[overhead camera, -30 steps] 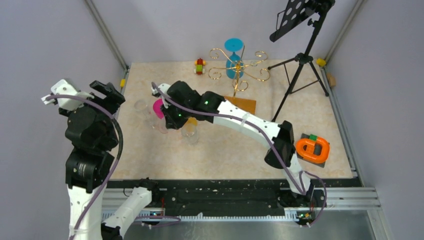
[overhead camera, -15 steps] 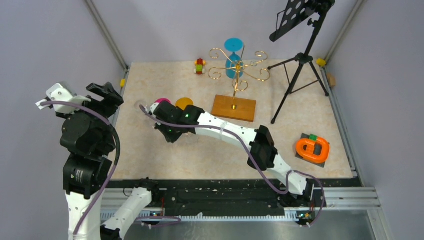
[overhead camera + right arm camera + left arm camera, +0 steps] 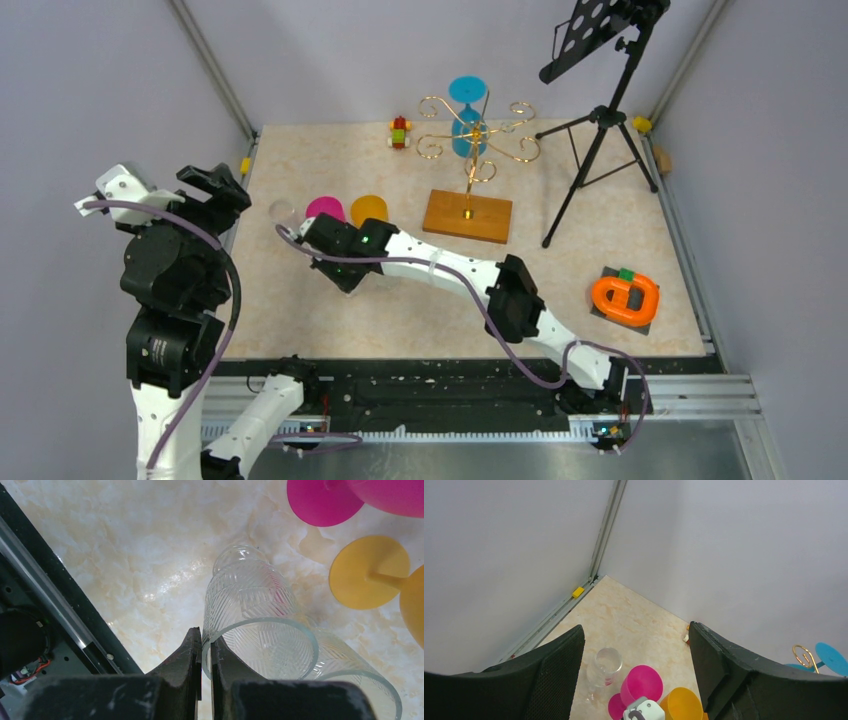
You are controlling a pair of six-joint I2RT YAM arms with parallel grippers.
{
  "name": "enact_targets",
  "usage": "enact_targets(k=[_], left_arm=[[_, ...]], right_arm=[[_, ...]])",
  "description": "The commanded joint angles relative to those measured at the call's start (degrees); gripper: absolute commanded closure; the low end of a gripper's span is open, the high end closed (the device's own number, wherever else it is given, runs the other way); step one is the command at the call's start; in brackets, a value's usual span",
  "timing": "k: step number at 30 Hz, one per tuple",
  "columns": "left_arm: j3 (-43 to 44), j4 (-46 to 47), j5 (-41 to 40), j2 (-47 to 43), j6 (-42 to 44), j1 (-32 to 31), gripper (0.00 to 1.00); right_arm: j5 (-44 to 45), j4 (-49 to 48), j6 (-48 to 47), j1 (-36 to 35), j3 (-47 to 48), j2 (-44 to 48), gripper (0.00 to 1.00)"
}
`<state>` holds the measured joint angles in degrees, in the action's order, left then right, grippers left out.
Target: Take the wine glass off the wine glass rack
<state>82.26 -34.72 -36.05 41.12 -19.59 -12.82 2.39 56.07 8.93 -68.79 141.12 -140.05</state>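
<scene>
The gold wire wine glass rack (image 3: 472, 138) stands on its wooden base (image 3: 467, 215) at the back of the table. A blue wine glass (image 3: 467, 102) hangs upside down on it. My right gripper (image 3: 206, 635) is low over the left middle of the table (image 3: 340, 272), shut on the rim of a clear patterned wine glass (image 3: 260, 630). A pink glass (image 3: 325, 208), an orange glass (image 3: 368, 209) and a clear glass (image 3: 283, 210) stand upright just behind it. My left gripper (image 3: 215, 190) hangs raised at the left edge, open and empty (image 3: 635, 632).
A black tripod stand (image 3: 600, 120) stands at the back right. An orange ring-shaped object (image 3: 626, 298) lies near the right edge. A small toy car (image 3: 400, 132) sits by the back wall. Metal rails border the table on both sides.
My right arm has moved down and slightly toward the near edge with the clear glass, uncovering the pink and orange glasses. The left arm shifted only slightly.
</scene>
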Motion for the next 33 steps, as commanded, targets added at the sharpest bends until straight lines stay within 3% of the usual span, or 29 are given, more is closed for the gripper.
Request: enact_targets(k=[1,6,12,16,25,33], left_arm=[[-0.4,1.9,0.8,0.5,-0.4,0.2,0.21],[-0.3,1.8,0.6,0.5,-0.1,0.2,0.21],[-0.3,1.8,0.7,0.5,0.1,0.2,0.21],[-0.2,1.8,0.8,0.6,0.1,0.2,0.21],[0.5,1.9,0.9,0.3,0.3,0.2,0.21],[1.3,2.2,5.3,-0.7,-1.0,0.2,0.21]], right_arm=[[0.9,-2.1,-1.7,-0.7,2.9,0.5,1.0],[0.1,-3.2,-3.7,-1.2,2.5,0.0,0.98],[1.6,-2.5,-4.9,-1.7,2.6,-1.8,0.73],[2.0,-4.9,-5.5,-1.7,2.8,-2.2,0.64],[1.7,-14.4,-4.5,-1.7,1.7,1.3,0.57],[-1.1,-18.6,-1.9,-1.7,-1.4,10.0,0.48]])
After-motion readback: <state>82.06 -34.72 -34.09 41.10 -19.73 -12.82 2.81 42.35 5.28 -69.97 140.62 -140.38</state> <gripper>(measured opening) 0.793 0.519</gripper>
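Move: The clear wine glass that the right fingers still pinch by the rim stands upright on the table, its middle about 3 cm ahead of that hand, 2 cm right and 8 cm below. From the same hand, a second clear glass is roughly 6 cm ahead and 8 cm right, the pink one 13 cm straight ahead, and the orange one 14 cm ahead and 8 cm right. From the left hand, the pinched glass lies level fore-and-aft, some 15 cm right and 43 cm below. The clear glass's rim is let go: the right fingers first stay in place and open from shut to about half. The right hand then slides about 5 cm left, away from the glass, with a slight drift forward, and rises some 2 to 3 cm towards the end while the fingertips tilt up by 10 degrees or so. ##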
